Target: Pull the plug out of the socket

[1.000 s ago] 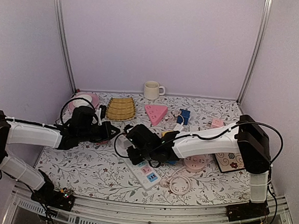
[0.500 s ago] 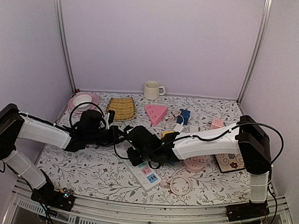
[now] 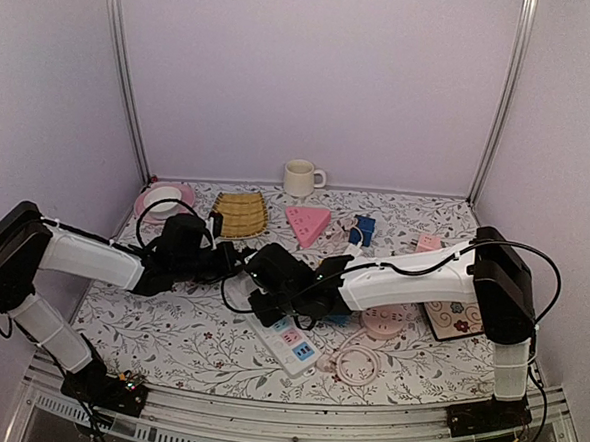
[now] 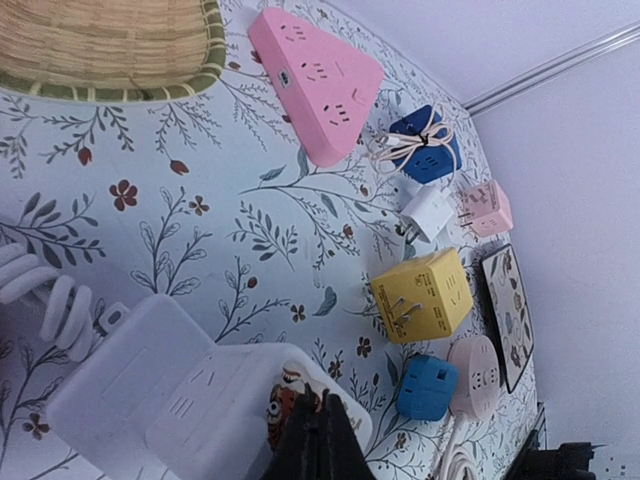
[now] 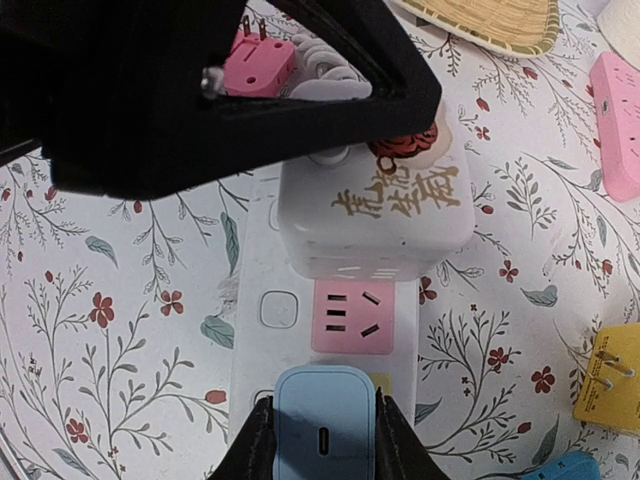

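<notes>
A light blue plug sits over the white power strip, just below its pink socket face. My right gripper is shut on the plug's two sides. Whether its prongs are still in the strip is hidden. At the strip's far end stands a white cube adapter printed with gold characters. My left gripper is shut, and its tips rest on top of that cube. From above, both grippers meet over the strip, hiding the plug.
Loose adapters lie to the right: a yellow cube, a blue one, a round pink one and a pink triangular socket. A bamboo tray, mug and pink bowl stand behind. A white cable coil lies near the strip.
My left arm has shifted slightly right and down, and its shut gripper now sits on the white cube. The right gripper has barely moved.
</notes>
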Controlling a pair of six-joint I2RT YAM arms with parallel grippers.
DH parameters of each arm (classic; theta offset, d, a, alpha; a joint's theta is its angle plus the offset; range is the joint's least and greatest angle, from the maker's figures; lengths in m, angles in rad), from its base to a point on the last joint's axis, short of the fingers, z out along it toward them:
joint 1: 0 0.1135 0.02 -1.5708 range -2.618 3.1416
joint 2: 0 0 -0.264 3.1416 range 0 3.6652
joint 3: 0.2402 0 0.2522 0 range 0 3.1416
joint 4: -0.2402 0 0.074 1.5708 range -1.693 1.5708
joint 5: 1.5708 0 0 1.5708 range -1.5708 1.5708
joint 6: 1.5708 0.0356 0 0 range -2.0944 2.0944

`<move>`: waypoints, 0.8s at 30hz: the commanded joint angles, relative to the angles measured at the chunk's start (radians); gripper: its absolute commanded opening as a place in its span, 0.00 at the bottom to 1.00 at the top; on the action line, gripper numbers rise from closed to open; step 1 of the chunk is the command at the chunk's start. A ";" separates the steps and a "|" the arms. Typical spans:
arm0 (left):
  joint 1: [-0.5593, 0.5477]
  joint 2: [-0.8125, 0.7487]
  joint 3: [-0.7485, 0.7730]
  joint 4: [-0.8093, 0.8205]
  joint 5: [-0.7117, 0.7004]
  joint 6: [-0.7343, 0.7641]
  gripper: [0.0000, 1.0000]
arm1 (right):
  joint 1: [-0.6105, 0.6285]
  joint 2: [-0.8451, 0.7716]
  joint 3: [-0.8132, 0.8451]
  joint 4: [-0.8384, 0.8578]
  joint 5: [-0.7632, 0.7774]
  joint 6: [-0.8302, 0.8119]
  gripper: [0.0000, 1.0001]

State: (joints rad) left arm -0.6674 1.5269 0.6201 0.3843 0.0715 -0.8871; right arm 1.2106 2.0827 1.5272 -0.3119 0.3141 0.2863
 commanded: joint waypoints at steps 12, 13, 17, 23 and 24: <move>-0.027 0.049 -0.010 -0.188 -0.039 0.019 0.00 | -0.027 -0.160 -0.052 0.085 -0.005 0.001 0.10; -0.029 0.046 -0.008 -0.190 -0.041 0.021 0.00 | -0.028 -0.172 -0.065 0.089 -0.007 0.007 0.10; -0.036 0.035 0.012 -0.202 -0.045 0.041 0.00 | -0.045 -0.202 -0.117 0.106 -0.017 0.038 0.10; -0.074 -0.006 0.076 -0.239 -0.057 0.112 0.00 | -0.103 -0.238 -0.227 0.128 -0.067 0.128 0.10; -0.084 -0.018 0.086 -0.248 -0.069 0.124 0.00 | -0.110 -0.250 -0.254 0.145 -0.079 0.140 0.11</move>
State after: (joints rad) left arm -0.7090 1.5341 0.6834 0.2935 0.0307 -0.8326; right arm 1.1358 1.8812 1.3575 -0.2005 0.2775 0.3504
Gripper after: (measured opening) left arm 0.004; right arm 0.275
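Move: The right hand holds the light blue plug, its middle about 1 cm below the pads, with the socket strip some 4 cm straight beneath. From this hand the white plug is about 7 cm ahead and 6 cm left, the yellow plug 9 cm ahead and 9 cm right, the blue square plug 3 cm ahead and 13 cm right. The left fingertips are on the white plug, its middle 1 cm back, 1 cm left and 3 cm down; the light blue plug lies roughly 8 cm back and 6 cm right of them. Keeping its pinch on the light blue plug, the right hand strains at first, then jerks it straight up off the strip by about 7 cm; it then sinks back some 2 cm while swinging right and a little forward, tilting about 10 degrees. The shut left fingers stay on the white plug, holding the strip down, and drift barely a centimetre right. ##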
